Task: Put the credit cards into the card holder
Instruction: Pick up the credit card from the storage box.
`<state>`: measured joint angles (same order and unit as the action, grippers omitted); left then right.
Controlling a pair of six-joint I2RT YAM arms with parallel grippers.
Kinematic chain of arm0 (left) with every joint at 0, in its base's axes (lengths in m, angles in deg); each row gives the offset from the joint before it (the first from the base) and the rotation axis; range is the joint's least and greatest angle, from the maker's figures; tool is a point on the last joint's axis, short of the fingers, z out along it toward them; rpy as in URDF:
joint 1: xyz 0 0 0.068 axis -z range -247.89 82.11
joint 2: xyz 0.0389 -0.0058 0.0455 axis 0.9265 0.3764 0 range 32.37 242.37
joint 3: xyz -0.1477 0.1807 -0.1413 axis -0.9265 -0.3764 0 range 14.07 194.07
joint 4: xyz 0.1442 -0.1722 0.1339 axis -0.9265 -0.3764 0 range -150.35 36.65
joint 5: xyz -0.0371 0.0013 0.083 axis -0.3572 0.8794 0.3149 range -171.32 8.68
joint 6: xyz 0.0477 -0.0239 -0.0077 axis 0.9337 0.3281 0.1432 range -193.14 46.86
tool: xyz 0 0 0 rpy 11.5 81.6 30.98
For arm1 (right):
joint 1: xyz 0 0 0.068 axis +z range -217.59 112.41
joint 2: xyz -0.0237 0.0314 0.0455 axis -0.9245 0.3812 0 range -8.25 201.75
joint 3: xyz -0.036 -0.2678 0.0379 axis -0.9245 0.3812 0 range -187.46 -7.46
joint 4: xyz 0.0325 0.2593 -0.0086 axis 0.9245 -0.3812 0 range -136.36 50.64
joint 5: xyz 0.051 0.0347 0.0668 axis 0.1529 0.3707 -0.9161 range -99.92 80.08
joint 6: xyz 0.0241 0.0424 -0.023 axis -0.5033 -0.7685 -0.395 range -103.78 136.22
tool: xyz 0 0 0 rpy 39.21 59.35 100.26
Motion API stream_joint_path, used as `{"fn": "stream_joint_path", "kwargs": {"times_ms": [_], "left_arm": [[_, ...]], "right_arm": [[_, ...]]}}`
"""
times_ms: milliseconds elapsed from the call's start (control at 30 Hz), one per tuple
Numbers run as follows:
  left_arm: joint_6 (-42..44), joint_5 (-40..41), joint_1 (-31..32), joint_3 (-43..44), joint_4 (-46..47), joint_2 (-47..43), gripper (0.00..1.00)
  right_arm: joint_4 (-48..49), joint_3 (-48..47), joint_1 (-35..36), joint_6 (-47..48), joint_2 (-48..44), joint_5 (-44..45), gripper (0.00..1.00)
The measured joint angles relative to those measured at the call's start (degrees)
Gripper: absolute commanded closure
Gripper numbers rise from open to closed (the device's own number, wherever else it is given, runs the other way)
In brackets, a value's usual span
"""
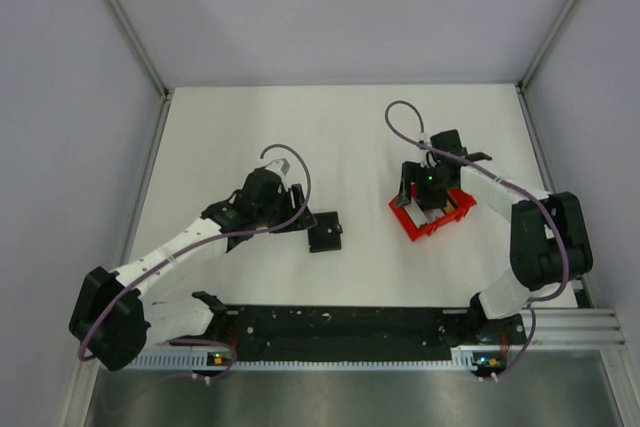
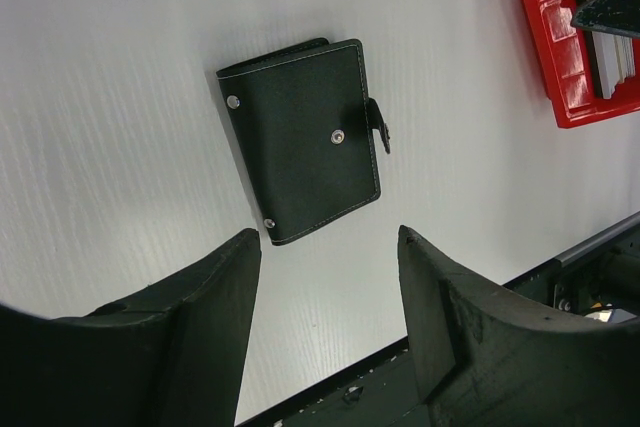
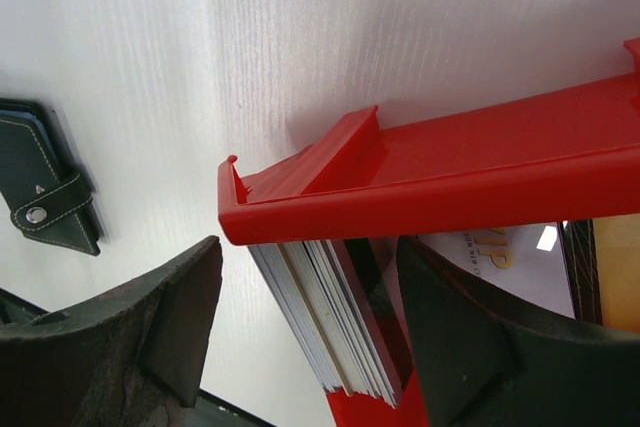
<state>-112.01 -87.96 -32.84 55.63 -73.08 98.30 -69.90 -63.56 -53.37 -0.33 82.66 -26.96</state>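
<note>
The card holder (image 1: 326,232) lies shut and flat on the white table, a black wallet with a snap tab (image 2: 305,142). My left gripper (image 2: 330,237) hovers by its left edge, open and empty. A stack of credit cards (image 3: 340,317) stands on edge inside the red tray (image 3: 420,182). My right gripper (image 3: 310,247) is down at the tray's corner, open, and straddles the stack. Its left finger (image 3: 170,327) is outside the tray wall, clear of the cards. The other finger (image 3: 470,327) is inside, close beside a dark card. From above, the right gripper (image 1: 425,199) covers part of the tray (image 1: 405,222).
A pale card with gold lettering (image 3: 520,257) lies flat in the tray behind the stack. The card holder (image 3: 45,187) shows at the left of the right wrist view. The black base rail (image 1: 340,322) runs along the near table edge. White walls enclose the table.
</note>
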Motion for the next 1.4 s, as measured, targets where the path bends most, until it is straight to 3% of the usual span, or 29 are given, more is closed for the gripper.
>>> {"fn": "stream_joint_path", "kwargs": {"times_ms": [433, 800, 967, 1033, 1200, 1400], "left_arm": [[0.0, 0.0, 0.0, 0.0, 0.1, 0.2, 0.39], [0.0, -0.2, 0.0, 0.0, 0.2, 0.3, 0.39], [0.0, -0.3, 0.0, 0.0, 0.3, 1.0, 0.39], [0.0, -0.3, 0.0, 0.0, 0.3, 1.1, 0.39], [0.0, -0.5, 0.0, 0.0, 0.5, 1.2, 0.39], [0.0, -0.7, 0.0, 0.0, 0.7, 1.7, 0.39]], "right_arm": [[-0.5, -0.2, 0.0, 0.0, -1.5, -2.5, 0.44], [-0.9, -0.2, 0.0, 0.0, -4.0, -2.6, 0.46], [-1.1, -0.2, 0.0, 0.1, -4.0, -2.5, 0.58], [-1.3, -0.2, 0.0, 0.1, -4.0, -2.5, 0.68], [-1.9, -0.2, 0.0, 0.5, -4.0, -2.4, 0.69], [-2.0, -0.2, 0.0, 0.6, -4.0, -2.0, 0.83]]}}
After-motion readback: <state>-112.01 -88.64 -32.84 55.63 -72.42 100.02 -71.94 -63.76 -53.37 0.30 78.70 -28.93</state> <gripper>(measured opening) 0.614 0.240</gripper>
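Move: The dark card in the red storage box has its middle about 2 cm back and 2 cm right of the right hand, some 2 cm below; its forward-left end and the white cards lie between the open fingers. The white cards' middle is about 2 cm back and level sideways, the VIP card 2 cm back and 5 cm right, and the card holder about 6 cm back and 20 cm left. From the left hand the dark card lies some 26 cm right, 3 cm ahead and 8 cm lower. The right hand draws up about 2 cm out of the row of standing cards, shifting barely half a centimetre left, while its half-open fingers slowly narrow. At that height it then all but stops and closes much further, to about a quarter open, bringing the fingertips in on either side of the dark card near its forward-left end, with the right finger in the gap before the VIP card and the white cards now outside the left finger. ##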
